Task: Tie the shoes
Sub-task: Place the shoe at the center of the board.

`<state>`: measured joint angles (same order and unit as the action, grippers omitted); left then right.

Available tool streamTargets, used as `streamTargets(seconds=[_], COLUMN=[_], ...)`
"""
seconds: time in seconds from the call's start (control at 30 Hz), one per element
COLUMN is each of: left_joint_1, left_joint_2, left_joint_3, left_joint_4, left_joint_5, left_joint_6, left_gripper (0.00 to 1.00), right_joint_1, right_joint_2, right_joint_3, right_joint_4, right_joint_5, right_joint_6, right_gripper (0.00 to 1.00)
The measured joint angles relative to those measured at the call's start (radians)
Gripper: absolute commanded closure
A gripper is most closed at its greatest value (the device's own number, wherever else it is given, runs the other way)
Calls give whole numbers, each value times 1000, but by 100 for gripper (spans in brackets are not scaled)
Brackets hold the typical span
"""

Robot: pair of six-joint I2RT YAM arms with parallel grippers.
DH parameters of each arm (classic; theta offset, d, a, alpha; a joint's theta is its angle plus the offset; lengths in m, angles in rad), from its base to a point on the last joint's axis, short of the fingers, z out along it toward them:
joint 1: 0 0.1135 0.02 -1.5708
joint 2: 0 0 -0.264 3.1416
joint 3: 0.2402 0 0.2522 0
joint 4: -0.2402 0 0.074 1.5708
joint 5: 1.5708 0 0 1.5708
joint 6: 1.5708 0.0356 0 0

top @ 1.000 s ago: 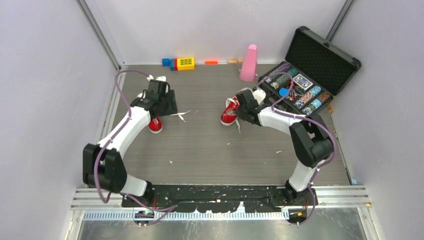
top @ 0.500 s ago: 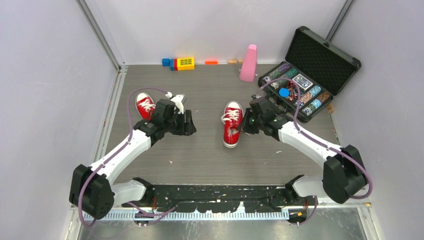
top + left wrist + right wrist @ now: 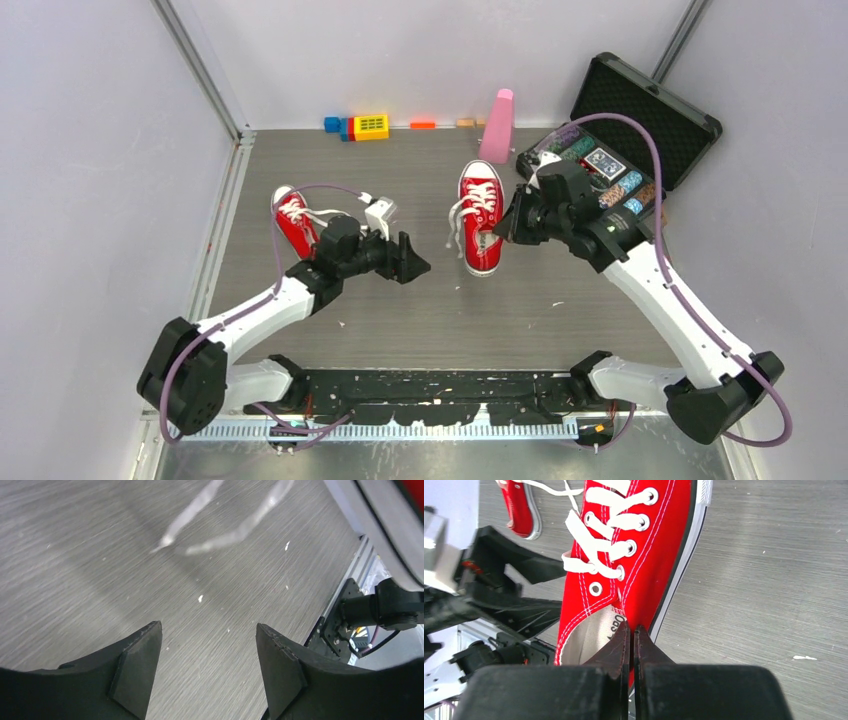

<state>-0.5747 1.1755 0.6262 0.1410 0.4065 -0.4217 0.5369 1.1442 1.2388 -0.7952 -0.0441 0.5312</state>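
Two red shoes with white laces are in view. One shoe (image 3: 292, 218) lies at the left of the table, apart from both grippers. My right gripper (image 3: 508, 228) is shut on the side wall, near the heel, of the other shoe (image 3: 481, 225) (image 3: 644, 555). That shoe looks raised off the table, its loose laces (image 3: 455, 225) hanging at its left side. In the right wrist view the right gripper (image 3: 631, 630) pinches the red canvas collar. My left gripper (image 3: 418, 266) (image 3: 207, 640) stands open over bare table, just left of the held shoe, with nothing between its fingers. Blurred laces (image 3: 220, 525) dangle ahead of it.
An open black case (image 3: 640, 110) of poker chips stands at the back right, close behind the right arm. A pink cone-shaped object (image 3: 497, 125) and coloured blocks (image 3: 360, 126) line the back wall. Small white scraps (image 3: 560, 304) dot the table.
The right arm has carried its shoe up. The left gripper has left the left shoe, moved right toward the centre and opened wider.
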Motion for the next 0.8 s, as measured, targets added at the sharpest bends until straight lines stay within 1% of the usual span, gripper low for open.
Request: streamTargets(seconds=[0.13, 0.2, 0.23, 0.43, 0.57, 0.8], left_joint_1=[-42, -62, -74, -126, -133, -133], left_joint_2=[62, 97, 117, 170, 185, 210], left_joint_3=[-3, -3, -3, -2, 9, 28], left_joint_4=[138, 192, 219, 331, 389, 452], left_joint_5=[-4, -13, -16, -40, -38, 7], left_joint_6=[-7, -6, -3, 16, 33, 61], left_gripper=[23, 9, 5, 3, 1, 1], right_joint_1=[0, 0, 0, 0, 0, 0], right_joint_2=[-8, -8, -8, 2, 6, 12], right_joint_3=[100, 139, 154, 235, 263, 297], right_joint_4=[-79, -117, -134, -206, -231, -261], right_joint_5=[-7, -17, -24, -74, -95, -124], right_joint_6=[-18, -23, -25, -25, -26, -24], right_gripper=[100, 100, 100, 100, 100, 100])
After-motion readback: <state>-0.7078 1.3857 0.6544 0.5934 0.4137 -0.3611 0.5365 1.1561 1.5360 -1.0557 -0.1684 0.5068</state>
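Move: From the left hand, the shoe held in the right gripper hangs about 6 cm ahead, 13 cm right and 7 above, its loose laces some 4 ahead, 9 right and 4 above; the shoe on the table lies roughly 14 ahead, 27 left and 13 below. From the right hand, the board's centre is some 12 cm ahead, 9 left and 25 below, the held shoe's middle about 4 ahead, 3 left and 3 below. Bring the open left gripper about 7 cm to the right towards the dangling laces and heel half of the held shoe, climbing some 3 cm mostly late, fingers tipping up about 15 degrees and spreading fully. Meanwhile keep the right fingers shut on the shoe's collar and lift it about 7 cm, drawing back half as far, slowing towards the end. ##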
